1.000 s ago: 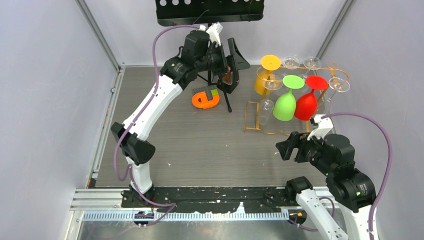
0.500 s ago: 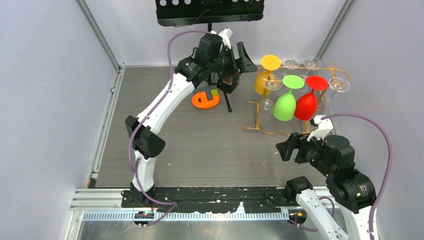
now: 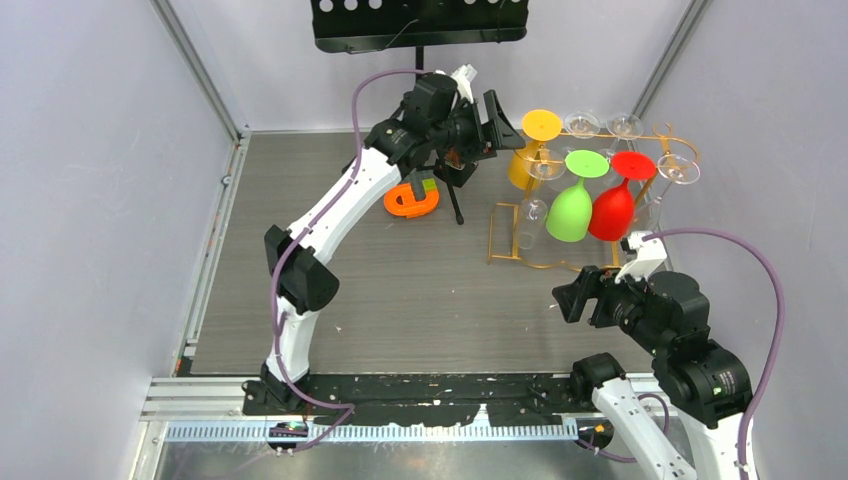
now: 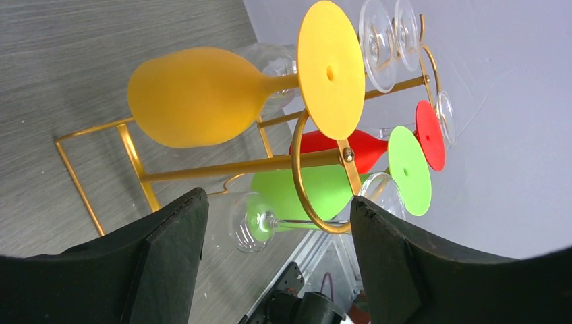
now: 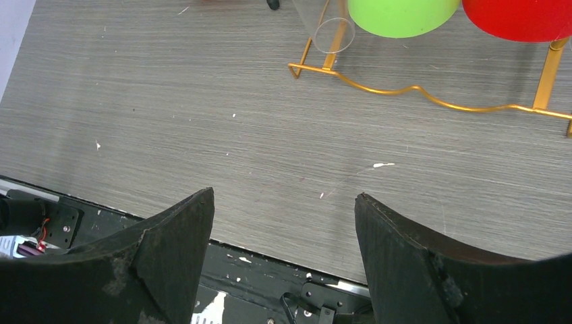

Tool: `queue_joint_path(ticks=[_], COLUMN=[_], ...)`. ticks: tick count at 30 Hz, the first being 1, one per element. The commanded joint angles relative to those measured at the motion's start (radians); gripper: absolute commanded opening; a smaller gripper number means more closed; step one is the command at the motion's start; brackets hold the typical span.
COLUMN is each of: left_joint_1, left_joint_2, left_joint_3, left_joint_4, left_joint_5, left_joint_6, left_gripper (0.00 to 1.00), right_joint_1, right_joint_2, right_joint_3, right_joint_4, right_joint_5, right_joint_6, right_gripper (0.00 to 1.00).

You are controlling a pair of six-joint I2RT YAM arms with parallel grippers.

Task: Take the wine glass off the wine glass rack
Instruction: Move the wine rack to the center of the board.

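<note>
The gold wire wine glass rack point(image 3: 668, 140) stands at the back right with several wine glasses hanging bowl-down. They are a yellow one point(image 3: 524, 162), a green one point(image 3: 570, 212), a red one point(image 3: 611, 210) and clear ones. My left gripper point(image 3: 485, 140) is open just left of the yellow glass. In the left wrist view the yellow glass point(image 4: 195, 94) and a rack rail point(image 4: 236, 165) lie ahead of the left gripper point(image 4: 278, 202), nothing between the fingers. My right gripper point(image 3: 575, 290) hangs open before the rack's base point(image 5: 418, 91), empty point(image 5: 283, 197).
A black music stand point(image 3: 420, 25) rises at the back, its tripod leg point(image 3: 455, 205) beside the left gripper. An orange U-shaped piece point(image 3: 412, 198) lies left of the rack. A clear glass point(image 5: 330, 30) hangs at the rack's front left corner. Walls close in on both sides.
My left arm has swung right, bringing its gripper from the music stand's pole up to the yellow glass. The right arm has not moved.
</note>
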Motion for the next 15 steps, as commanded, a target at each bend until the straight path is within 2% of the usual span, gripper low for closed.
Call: queue_joint_path(ticks=[1, 15], left_joint_1=[-0.004, -0.004], left_joint_2=[0.003, 0.070], left_joint_3=[0.050, 0.096], left_joint_4=[0.064, 0.134], left_joint_5=[0.025, 0.089], left_joint_6=[-0.011, -0.085], left_gripper=[0.74, 0.48], right_joint_1=[0.004, 0.004], right_joint_2=[-0.014, -0.026], right_joint_3=[-0.008, -0.010], right_joint_4=[0.009, -0.016], right_joint_5=[0.014, 0.030], right_joint_6=[0.006, 0.005], right_gripper=[0.82, 0.82])
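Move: The wine rack's left ring lies just beyond the left fingertips, some 4 cm to the hand's right, 1 cm ahead and 2 cm below. From the same hand, the yellow glass hangs about 6 cm right, 4 cm ahead and 7 cm below, the green one roughly 14 cm right, 4 cm back and 9 cm below. The ring is about 27 cm ahead of the right hand, 10 cm left and 7 cm above. The left hand eases about 1.5 cm right towards the wine rack's left ring while its fingers partly close. ##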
